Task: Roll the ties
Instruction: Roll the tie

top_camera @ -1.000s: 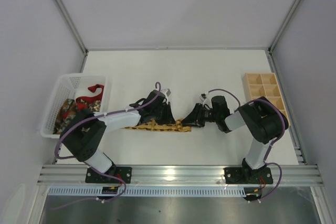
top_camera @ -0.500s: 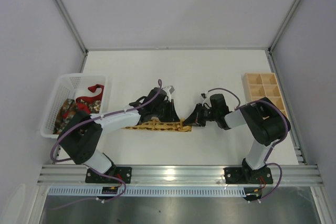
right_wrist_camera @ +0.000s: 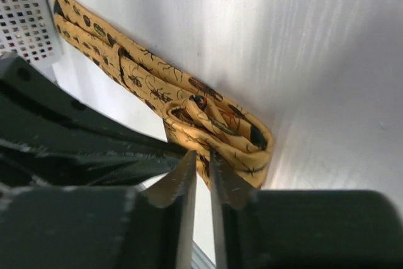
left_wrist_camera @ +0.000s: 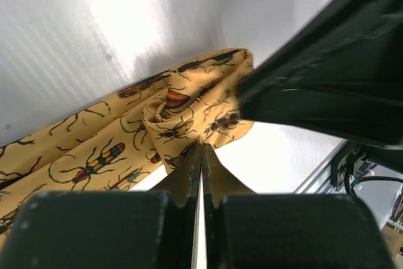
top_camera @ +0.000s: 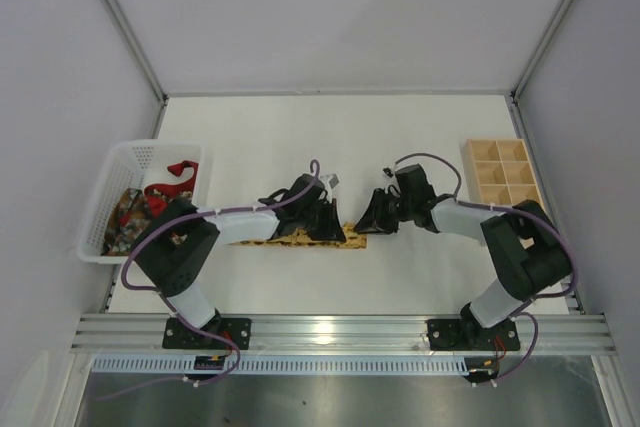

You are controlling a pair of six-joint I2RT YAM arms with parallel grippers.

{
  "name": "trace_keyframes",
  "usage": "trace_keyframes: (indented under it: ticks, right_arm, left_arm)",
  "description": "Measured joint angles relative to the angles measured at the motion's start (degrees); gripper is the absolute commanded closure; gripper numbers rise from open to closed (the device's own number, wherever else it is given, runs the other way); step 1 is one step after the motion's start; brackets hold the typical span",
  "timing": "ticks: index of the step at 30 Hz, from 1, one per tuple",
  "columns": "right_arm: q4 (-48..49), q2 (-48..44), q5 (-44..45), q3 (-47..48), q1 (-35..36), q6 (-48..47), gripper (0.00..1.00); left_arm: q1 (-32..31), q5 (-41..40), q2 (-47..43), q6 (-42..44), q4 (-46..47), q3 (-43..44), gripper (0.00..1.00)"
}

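Note:
A yellow tie with beetle prints lies flat mid-table, its right end folded into a small loose roll. My left gripper stands over that end. In the left wrist view its jaws are shut, with the tips pinching the lower edge of the roll. My right gripper faces it from the right. Its jaws stand a narrow slit apart at the roll's near edge. A red tie and a dark patterned tie lie in the white basket.
A wooden compartment box stands at the right edge of the table. The two grippers sit close together, so each wrist view is partly blocked by the other's black body. The basket's mesh corner shows in the right wrist view.
My left gripper has slid right along the yellow tie and closed at its folded end. The right arm has stretched out more, and its jaws have closed and then parted slightly.

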Motion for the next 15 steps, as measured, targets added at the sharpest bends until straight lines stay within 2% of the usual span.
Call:
trace_keyframes:
  ticks: [7,10,15]
  right_arm:
    - [-10.2,-6.6,2.3,-0.2,-2.2,-6.3,0.38]
    - [-9.8,-7.4,2.3,-2.6,-2.4,-8.0,0.30]
    - [-3.6,-6.4,0.5,-5.6,-2.4,-9.5,0.29]
  left_arm:
    - [1.4,0.0,0.1,0.3,0.7,-1.4,0.98]
    - [2.3,0.1,0.3,0.5,1.3,-1.4,0.98]
    - [3.4,0.5,0.5,0.5,1.7,-1.4,0.98]
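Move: The rolled end of the tie is right at my fingertips on both sides: its middle is about 3 cm to the right of my left hand, 1 cm farther out and 1 cm below. From my right hand it is some 2 cm to the left, 1 cm back and 1 cm below. The flat tail's middle lies roughly 13 cm to the left of my left hand, level with it. The compartment tray is far off, about 35 cm right and 10 cm ahead of my right hand. I open my right fingers wide and come free of the roll's outer end, backing off to the right about 3.5 cm and towards my base some 2 cm, first slightly up and over, then down beside it, easing a touch back at the end. My left hand, still closed, presses down on the tie by the roll and drags it left and forward about 2 cm. ##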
